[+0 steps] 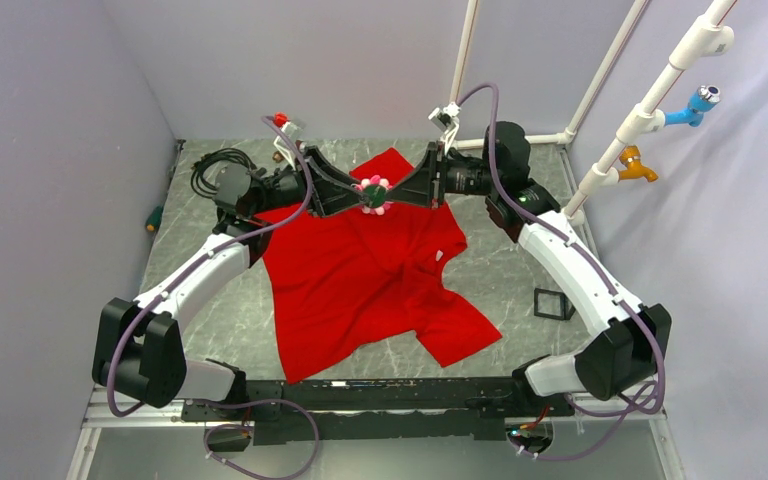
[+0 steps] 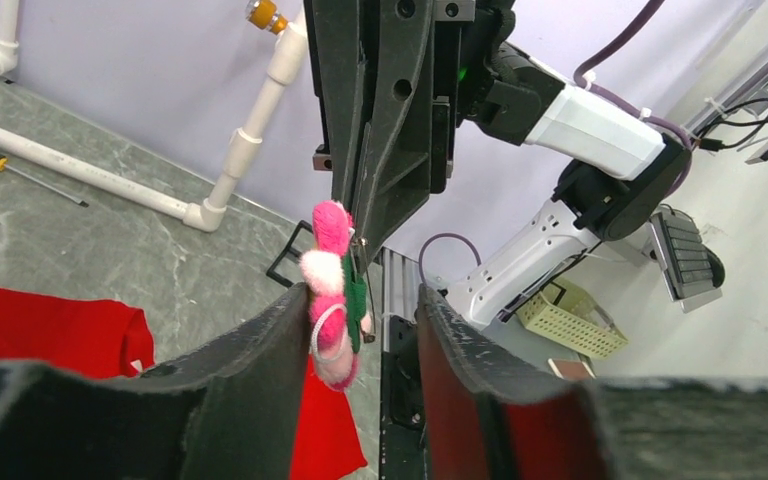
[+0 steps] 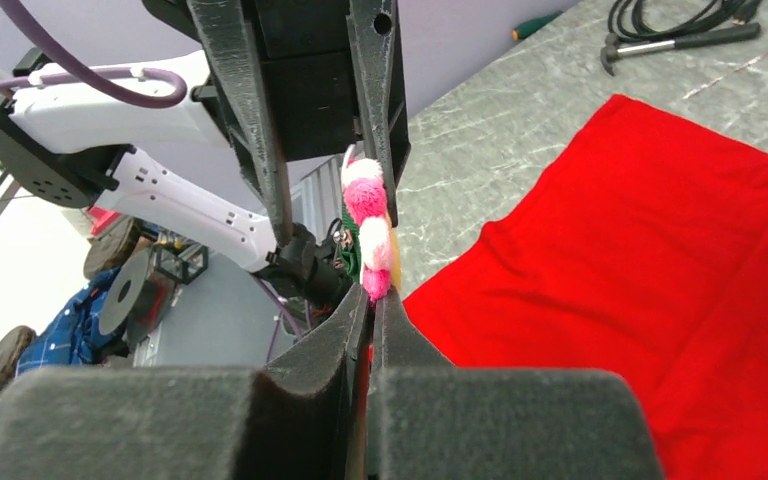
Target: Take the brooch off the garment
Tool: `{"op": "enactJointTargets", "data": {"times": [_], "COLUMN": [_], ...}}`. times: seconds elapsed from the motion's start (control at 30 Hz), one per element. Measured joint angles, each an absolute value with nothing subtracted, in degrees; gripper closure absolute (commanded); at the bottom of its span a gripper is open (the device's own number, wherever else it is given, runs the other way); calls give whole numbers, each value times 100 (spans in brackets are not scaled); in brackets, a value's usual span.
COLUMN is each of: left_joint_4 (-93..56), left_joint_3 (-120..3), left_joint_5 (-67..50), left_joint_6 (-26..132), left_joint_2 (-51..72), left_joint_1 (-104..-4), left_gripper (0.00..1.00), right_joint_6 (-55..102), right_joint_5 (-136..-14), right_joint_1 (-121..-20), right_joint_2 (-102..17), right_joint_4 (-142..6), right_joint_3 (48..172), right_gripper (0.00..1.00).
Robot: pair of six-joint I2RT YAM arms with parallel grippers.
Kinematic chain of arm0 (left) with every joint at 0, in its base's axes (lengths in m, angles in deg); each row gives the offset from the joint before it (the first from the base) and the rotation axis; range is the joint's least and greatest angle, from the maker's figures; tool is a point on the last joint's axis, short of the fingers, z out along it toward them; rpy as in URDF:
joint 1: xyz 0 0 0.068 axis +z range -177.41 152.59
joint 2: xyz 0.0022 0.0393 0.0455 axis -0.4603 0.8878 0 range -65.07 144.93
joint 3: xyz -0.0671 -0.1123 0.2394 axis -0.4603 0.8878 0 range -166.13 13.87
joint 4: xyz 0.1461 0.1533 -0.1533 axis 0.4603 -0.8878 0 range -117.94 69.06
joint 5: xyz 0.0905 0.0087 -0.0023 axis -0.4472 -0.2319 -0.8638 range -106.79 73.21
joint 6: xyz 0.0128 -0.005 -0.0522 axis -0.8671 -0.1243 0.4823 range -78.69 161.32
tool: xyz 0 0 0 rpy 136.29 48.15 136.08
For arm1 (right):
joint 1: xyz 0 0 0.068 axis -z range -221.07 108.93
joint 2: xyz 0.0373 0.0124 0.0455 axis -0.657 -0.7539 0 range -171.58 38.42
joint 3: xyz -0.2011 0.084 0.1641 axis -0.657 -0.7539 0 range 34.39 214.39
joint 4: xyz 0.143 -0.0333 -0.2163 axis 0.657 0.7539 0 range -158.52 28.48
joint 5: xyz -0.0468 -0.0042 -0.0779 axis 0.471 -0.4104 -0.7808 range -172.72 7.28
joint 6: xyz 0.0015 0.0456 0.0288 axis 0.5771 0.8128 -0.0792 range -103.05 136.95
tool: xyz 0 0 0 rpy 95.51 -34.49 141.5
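Note:
The brooch (image 1: 372, 194), a fuzzy pink-and-white flower with a green back, hangs in the air between the two grippers, above the far part of the red garment (image 1: 370, 280). My right gripper (image 3: 375, 295) is shut on the bottom petal of the brooch (image 3: 370, 225). My left gripper (image 2: 362, 295) stands open, with the brooch (image 2: 332, 290) resting against its left finger (image 2: 260, 350) and a gap to the other finger. The garment (image 3: 640, 270) lies flat on the table below; no cloth hangs from the brooch.
A small black square frame (image 1: 554, 303) sits on the table right of the shirt. Coiled cables (image 1: 215, 165) and a green-handled screwdriver (image 1: 155, 217) lie at the far left. White pipes (image 1: 650, 110) run up the right wall.

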State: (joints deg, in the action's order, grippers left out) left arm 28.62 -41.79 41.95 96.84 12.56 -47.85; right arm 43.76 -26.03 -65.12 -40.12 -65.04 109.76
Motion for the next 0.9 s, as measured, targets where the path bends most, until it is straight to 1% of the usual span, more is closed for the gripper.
{"op": "enactJointTargets", "data": {"times": [0.17,0.2,0.23,0.3,0.33,0.6,0.77,0.9], "left_joint_4": [2637,2593,2512,2302,2206,1135,294,-574], "left_joint_3": [-4179,-4176,-4174,-4135,-4093,-3678,-3663,-3739], "left_joint_5": [4121,4099,4060,3977,3942,3714,3673,3618], "left_joint_6": [9575,9527,9468,9315,9234,8198,7391,6810], "left_joint_2": [1254,1254,1240,1173,1120,447,263,257], "left_joint_1": [-4768,-4761,-4750,-4735,-4731,-4711,-4711,-4698], "left_gripper": [30,22,16,3,1,1,1,1], "right_joint_6": [4185,4126,4039,3810,3657,1939,975,509], "right_joint_5": [-2732,-2748,-2778,-2837,-2868,-3360,-4002,-4621], "right_joint_1": [-6366,-6327,-6267,-6117,-6038,-5599,-5529,-5524], "right_joint_2": [-3883,-3841,-3776,-3616,-3520,-2775,-2764,-2821], "right_joint_4": [-6119,-6029,-5894,-5564,-5380,-3417,-2104,-1376], "right_joint_3": [10976,10976,10976,10976,10976,11005,11241,11470], "right_gripper": [100,100,100,100,100,100,100,100]}}
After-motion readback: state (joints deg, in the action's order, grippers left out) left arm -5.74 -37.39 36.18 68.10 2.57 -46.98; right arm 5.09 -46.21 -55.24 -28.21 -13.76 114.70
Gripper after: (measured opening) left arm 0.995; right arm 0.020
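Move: The right fingertips already pinch the brooch, some 3 cm to that hand's left. The bare table right of the garment lies about 26 cm to this hand's right, 3 cm ahead and some 34 cm below. The garment's middle is 3 cm to its left, 2 cm ahead, the black frame 36 cm right and 4 cm back, both at table height. From the half-open left hand the brooch is about 3 cm right and 1 cm ahead. Left hand opens wide and sinks away while the right carries the brooch about 13 cm right and down. ##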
